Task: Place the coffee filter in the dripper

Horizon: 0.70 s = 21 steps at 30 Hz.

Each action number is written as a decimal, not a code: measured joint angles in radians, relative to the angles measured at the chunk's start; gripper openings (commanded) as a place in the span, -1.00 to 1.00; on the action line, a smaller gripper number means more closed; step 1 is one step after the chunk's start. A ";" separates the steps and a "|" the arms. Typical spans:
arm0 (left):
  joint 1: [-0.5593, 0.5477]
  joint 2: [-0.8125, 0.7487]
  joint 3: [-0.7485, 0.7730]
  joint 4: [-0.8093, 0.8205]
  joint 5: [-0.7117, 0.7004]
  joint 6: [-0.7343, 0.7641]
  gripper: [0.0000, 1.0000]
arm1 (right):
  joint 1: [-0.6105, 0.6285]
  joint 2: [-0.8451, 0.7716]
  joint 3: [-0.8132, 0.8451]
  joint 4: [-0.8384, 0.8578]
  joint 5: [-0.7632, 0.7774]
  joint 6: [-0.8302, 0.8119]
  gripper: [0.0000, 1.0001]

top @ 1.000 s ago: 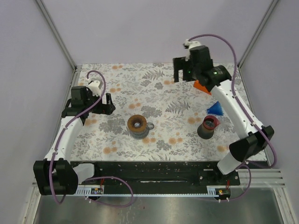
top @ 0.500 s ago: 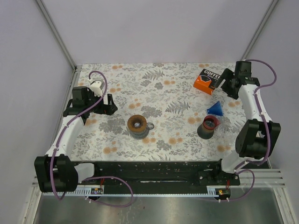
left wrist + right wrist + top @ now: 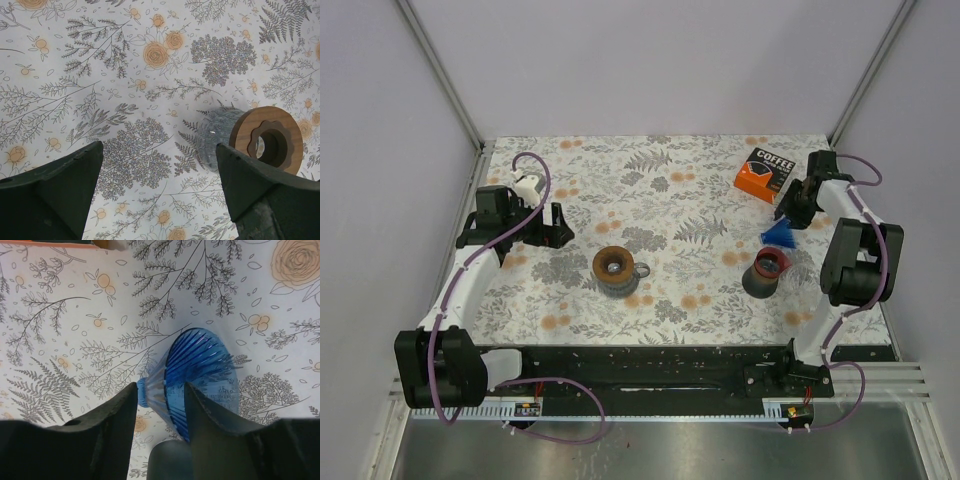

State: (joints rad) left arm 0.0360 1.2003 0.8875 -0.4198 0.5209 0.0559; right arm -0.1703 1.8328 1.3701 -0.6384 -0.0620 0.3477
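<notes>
The blue ribbed coffee filter lies on its side on the flowered cloth at the right; its cone [image 3: 200, 375] fills the middle of the right wrist view. My right gripper [image 3: 790, 210] [image 3: 160, 389] is down over it, jaws half closed and straddling the cone's narrow end, close against it. An orange box [image 3: 765, 172] marked COFFEE lies just behind the filter. At the left, my left gripper [image 3: 555, 225] [image 3: 160, 150] hangs wide open over bare cloth with nothing between its fingers.
A glass vessel topped by a wooden ring [image 3: 614, 266] [image 3: 270, 137] stands mid-table, right of the left gripper. A dark cup with a red rim [image 3: 767, 270] sits just in front of the filter. Frame posts and walls bound the table [image 3: 670, 310].
The right arm swung from high at the back down to the right side onto the filter, and its jaws narrowed from wide open. The left arm barely moved.
</notes>
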 measured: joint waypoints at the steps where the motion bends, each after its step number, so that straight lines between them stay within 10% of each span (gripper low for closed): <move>1: 0.000 0.000 0.000 0.000 0.000 0.000 0.96 | 0.000 0.009 0.000 0.001 -0.009 -0.007 -0.32; 9: 0.001 0.000 0.000 0.000 0.000 0.000 0.96 | -0.001 0.040 0.013 0.006 -0.097 -0.034 -1.00; 21: 0.002 0.000 0.000 -0.002 0.011 0.001 0.96 | 0.122 0.011 0.077 -0.059 -0.156 -0.147 -1.00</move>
State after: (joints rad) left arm 0.0383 1.2003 0.8875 -0.4213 0.5323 0.0566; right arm -0.0483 1.8439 1.4467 -0.6975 -0.2176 0.2008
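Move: Just beneath the half-open right fingers, the coffee filter lies on its side, its middle about 3 cm down and 1 cm back. The coffee box stands some 11 cm ahead of this hand and 4 cm to its left; the red-rimmed jar is about 12 cm back and 5 cm left. The dripper on its carafe sits roughly 38 cm left and 12 cm back. From the left hand the filter is about 48 cm right, 5 cm ahead and 11 cm lower. Closing on the coffee filter's rim wall, the right hand sinks a last centimetre or so and pinches it between the fingertips. Keeping that grip, it goes left, slowly at first and then fast, about 7 cm in all, towards the dripper's side of the table, rises some 3 cm from its lowest point and turns roughly 20 degrees counter-clockwise. ##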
